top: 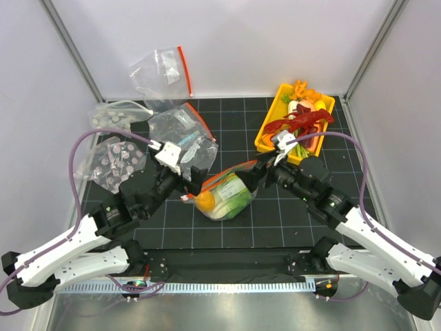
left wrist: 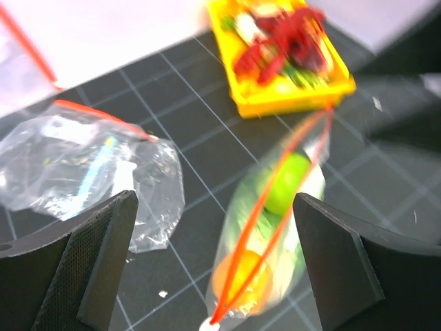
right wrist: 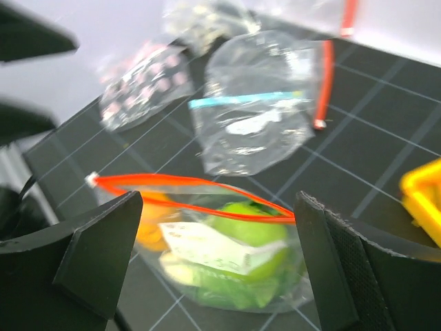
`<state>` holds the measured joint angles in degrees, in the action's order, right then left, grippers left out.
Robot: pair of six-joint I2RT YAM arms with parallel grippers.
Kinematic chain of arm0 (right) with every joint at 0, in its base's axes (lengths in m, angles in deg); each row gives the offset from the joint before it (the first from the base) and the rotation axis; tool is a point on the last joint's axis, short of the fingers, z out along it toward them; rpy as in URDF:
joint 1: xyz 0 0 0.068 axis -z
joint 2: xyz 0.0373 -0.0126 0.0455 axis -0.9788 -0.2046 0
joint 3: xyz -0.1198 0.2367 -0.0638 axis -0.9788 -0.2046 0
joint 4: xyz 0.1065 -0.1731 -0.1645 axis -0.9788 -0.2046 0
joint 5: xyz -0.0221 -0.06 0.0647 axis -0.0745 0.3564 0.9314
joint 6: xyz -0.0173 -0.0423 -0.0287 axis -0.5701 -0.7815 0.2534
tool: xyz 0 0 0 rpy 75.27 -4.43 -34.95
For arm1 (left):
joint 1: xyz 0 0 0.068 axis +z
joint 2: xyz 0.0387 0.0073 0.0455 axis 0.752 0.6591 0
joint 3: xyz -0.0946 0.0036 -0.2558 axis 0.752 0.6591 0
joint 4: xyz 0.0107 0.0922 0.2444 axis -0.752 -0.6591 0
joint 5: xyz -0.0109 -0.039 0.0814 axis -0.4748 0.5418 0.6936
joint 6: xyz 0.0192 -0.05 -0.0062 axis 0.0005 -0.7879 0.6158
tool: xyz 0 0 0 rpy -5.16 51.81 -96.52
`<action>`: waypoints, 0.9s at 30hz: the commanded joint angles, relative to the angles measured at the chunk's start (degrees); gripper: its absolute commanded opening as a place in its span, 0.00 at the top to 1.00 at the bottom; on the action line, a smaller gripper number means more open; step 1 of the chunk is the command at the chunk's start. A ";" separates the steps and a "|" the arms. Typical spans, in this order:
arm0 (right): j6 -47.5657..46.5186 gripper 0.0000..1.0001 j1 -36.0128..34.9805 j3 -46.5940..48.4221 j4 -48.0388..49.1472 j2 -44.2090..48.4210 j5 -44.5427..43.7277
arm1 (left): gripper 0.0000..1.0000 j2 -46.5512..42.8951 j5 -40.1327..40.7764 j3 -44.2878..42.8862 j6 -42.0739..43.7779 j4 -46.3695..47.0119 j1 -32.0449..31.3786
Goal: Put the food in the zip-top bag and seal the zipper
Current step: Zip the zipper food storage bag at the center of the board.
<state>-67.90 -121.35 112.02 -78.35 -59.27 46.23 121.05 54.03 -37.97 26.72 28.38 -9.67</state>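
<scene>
The zip-top bag (top: 224, 194) lies on the black mat between my two grippers. It holds the food: a round green fruit (right wrist: 249, 222), a leafy lettuce (right wrist: 234, 291) and a yellow-orange piece (left wrist: 242, 272). A white label (right wrist: 207, 245) shows on its side. The zipper (right wrist: 193, 185) has two red-orange strips that meet at the ends and stand apart in the middle. My left gripper (left wrist: 215, 207) is open, its fingers well above the mat. My right gripper (right wrist: 219, 207) is open as well and is also well above the mat. Neither gripper holds anything.
A yellow tray (top: 267, 118) at the back right holds a red lobster (top: 300, 124) and several other toy foods. Other clear bags (top: 182, 134) (top: 162, 69) and a dotted pouch (top: 117, 162) lie at the back left. White walls close in the mat.
</scene>
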 commanded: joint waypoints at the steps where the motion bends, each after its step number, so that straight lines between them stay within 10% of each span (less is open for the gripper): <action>1: -3.96 0.00 -0.26 2.50 5.33 -2.88 14.15 | 0.00 -1.81 10.62 2.41 -4.63 10.07 -0.10; 9: -13.37 0.01 -0.70 -0.50 12.11 -4.90 20.83 | 0.00 2.05 16.44 2.59 -6.91 10.52 1.12; 15: -27.65 0.01 -2.19 14.25 -6.39 -12.63 30.51 | 0.00 -0.23 18.72 4.25 -7.45 11.22 3.06; 27: -51.43 0.01 -11.50 31.76 -30.60 -35.48 18.48 | 0.00 -8.14 20.74 9.44 -6.04 15.79 3.15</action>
<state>-111.59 -131.42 139.21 -100.03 -92.42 68.46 114.29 72.82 -28.99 20.78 39.75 -6.69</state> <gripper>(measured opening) 0.994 0.996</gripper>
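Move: The white slider on the open bag's left corner is what the right hand makes for: about 23 cm to its left, 8 cm back and 13 cm below. Inside the bag, all some 13 cm below that hand, the orange lies 16 cm left and 9 cm back, the green apple 6 cm left and 3 cm back. From the left hand the slider is roughly 4 cm left, 5 cm back, 14 cm down; an empty clear bag lies about 9 cm straight ahead, 16 cm down. Leftward over the filled bag, towards its slider corner, the right hand sweeps about 12 cm, easing back a little and dipping roughly 5 cm only at the end. Its open fingers swing counter-clockwise and tip down to point left at the bag. Leftward too, some 7 cm and slightly forward, the open left hand draws away from the bag, first forward and then mostly left, turning about 20 degrees counter-clockwise. ##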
